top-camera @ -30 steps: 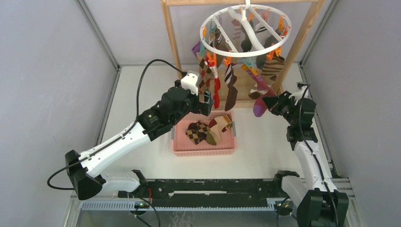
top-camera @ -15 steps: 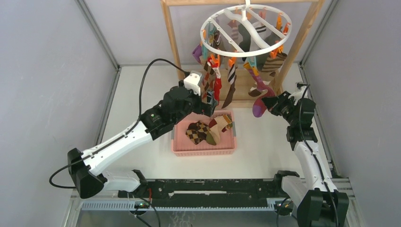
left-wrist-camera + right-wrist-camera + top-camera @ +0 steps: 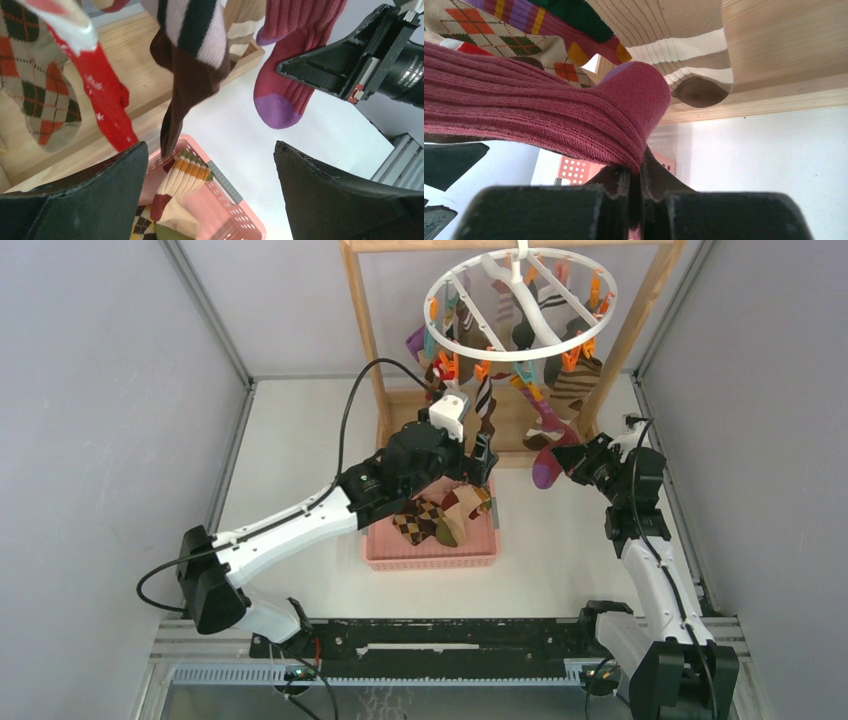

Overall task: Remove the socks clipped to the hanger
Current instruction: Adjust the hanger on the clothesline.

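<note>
The white ring hanger [image 3: 470,352] hangs from the wooden rack with several socks [image 3: 575,380] clipped round its rim. My right gripper [image 3: 562,462] [image 3: 636,185] is shut on a maroon sock with a purple toe [image 3: 543,472] [image 3: 549,115], which still hangs from the ring. My left gripper [image 3: 480,462] [image 3: 210,170] is open, just below the tip of a brown striped sock [image 3: 192,65], with nothing between its fingers. A red sock [image 3: 107,100] and an argyle sock [image 3: 40,90] hang to its left. The maroon sock [image 3: 285,85] hangs to its right.
A pink basket [image 3: 430,562] [image 3: 235,210] under the left gripper holds an argyle and a striped sock [image 3: 440,515]. The wooden rack's post [image 3: 365,320] and base board [image 3: 784,65] stand behind the socks. Grey walls close in both sides.
My left arm has swung right and toward the hanger, from the middle of the basket's back edge to under the brown striped sock. The ring swayed a little. My right gripper has kept its hold.
</note>
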Available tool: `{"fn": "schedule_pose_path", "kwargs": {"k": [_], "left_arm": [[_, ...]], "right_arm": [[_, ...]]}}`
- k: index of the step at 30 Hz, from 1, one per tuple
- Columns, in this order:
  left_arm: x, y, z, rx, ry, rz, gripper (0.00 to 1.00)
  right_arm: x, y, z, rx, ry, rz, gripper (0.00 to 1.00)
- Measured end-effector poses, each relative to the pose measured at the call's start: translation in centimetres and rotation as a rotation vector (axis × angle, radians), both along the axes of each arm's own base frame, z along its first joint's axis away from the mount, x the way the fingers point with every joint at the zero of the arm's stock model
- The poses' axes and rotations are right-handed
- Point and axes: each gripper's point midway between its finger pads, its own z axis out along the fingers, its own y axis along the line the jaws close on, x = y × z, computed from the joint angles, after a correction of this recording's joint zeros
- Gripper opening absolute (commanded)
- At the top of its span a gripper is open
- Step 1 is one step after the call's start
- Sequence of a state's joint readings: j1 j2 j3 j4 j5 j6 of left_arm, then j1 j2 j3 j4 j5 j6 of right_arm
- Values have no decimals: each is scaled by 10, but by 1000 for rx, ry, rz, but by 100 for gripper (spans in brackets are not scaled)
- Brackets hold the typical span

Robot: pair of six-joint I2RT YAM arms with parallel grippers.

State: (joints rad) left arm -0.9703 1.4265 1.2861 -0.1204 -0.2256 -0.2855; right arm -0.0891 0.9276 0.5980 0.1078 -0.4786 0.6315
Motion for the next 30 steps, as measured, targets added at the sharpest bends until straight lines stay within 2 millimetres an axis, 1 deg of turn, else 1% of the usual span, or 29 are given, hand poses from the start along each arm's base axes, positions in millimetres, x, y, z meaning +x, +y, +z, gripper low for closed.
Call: {"fn": "schedule_pose_path", "kwargs": {"k": [4, 11, 15, 18, 23, 25, 29, 30], "left_arm": [[9, -7, 8, -14, -30, 31, 99], [31, -3, 27, -22, -118, 131, 99], [39, -7, 35, -26, -170, 137, 96], [43, -12, 36, -25, -200, 132, 89], [50, -22, 35, -19, -221, 127, 69], [52, -25, 34, -16, -220, 124, 63], [53, -28, 36, -20, -222, 118, 42], [53, -29, 38, -24, -224, 116, 39]], "right_arm": [[0, 0, 0, 0, 1, 0, 0], [0, 0, 0, 0, 1, 1, 0], [0, 0, 0, 1, 2, 2, 0], [0, 0, -1, 1, 5, 2, 0], [1, 0, -2, 1, 8, 2, 0], [1, 0, -3, 1, 10, 2, 0], [1, 0, -4, 2, 14, 2, 0], [1, 0, -4, 2, 14, 2, 0]]}}
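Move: The striped sock hangs ahead of the left hand, about 7 cm forward, 3 cm to its right and 4 cm up. The red sock hangs some 8 cm forward, 4 cm left and 4 cm up from the left hand; the maroon sock, held by the other hand, is about 3 cm forward, 12 cm right and level in height. From the right hand, the striped sock is roughly 6 cm forward, 15 cm left and 10 cm higher. Left hand pushes forward about 5 cm, rising and tilting up, then half closes its fingers around the striped sock. ##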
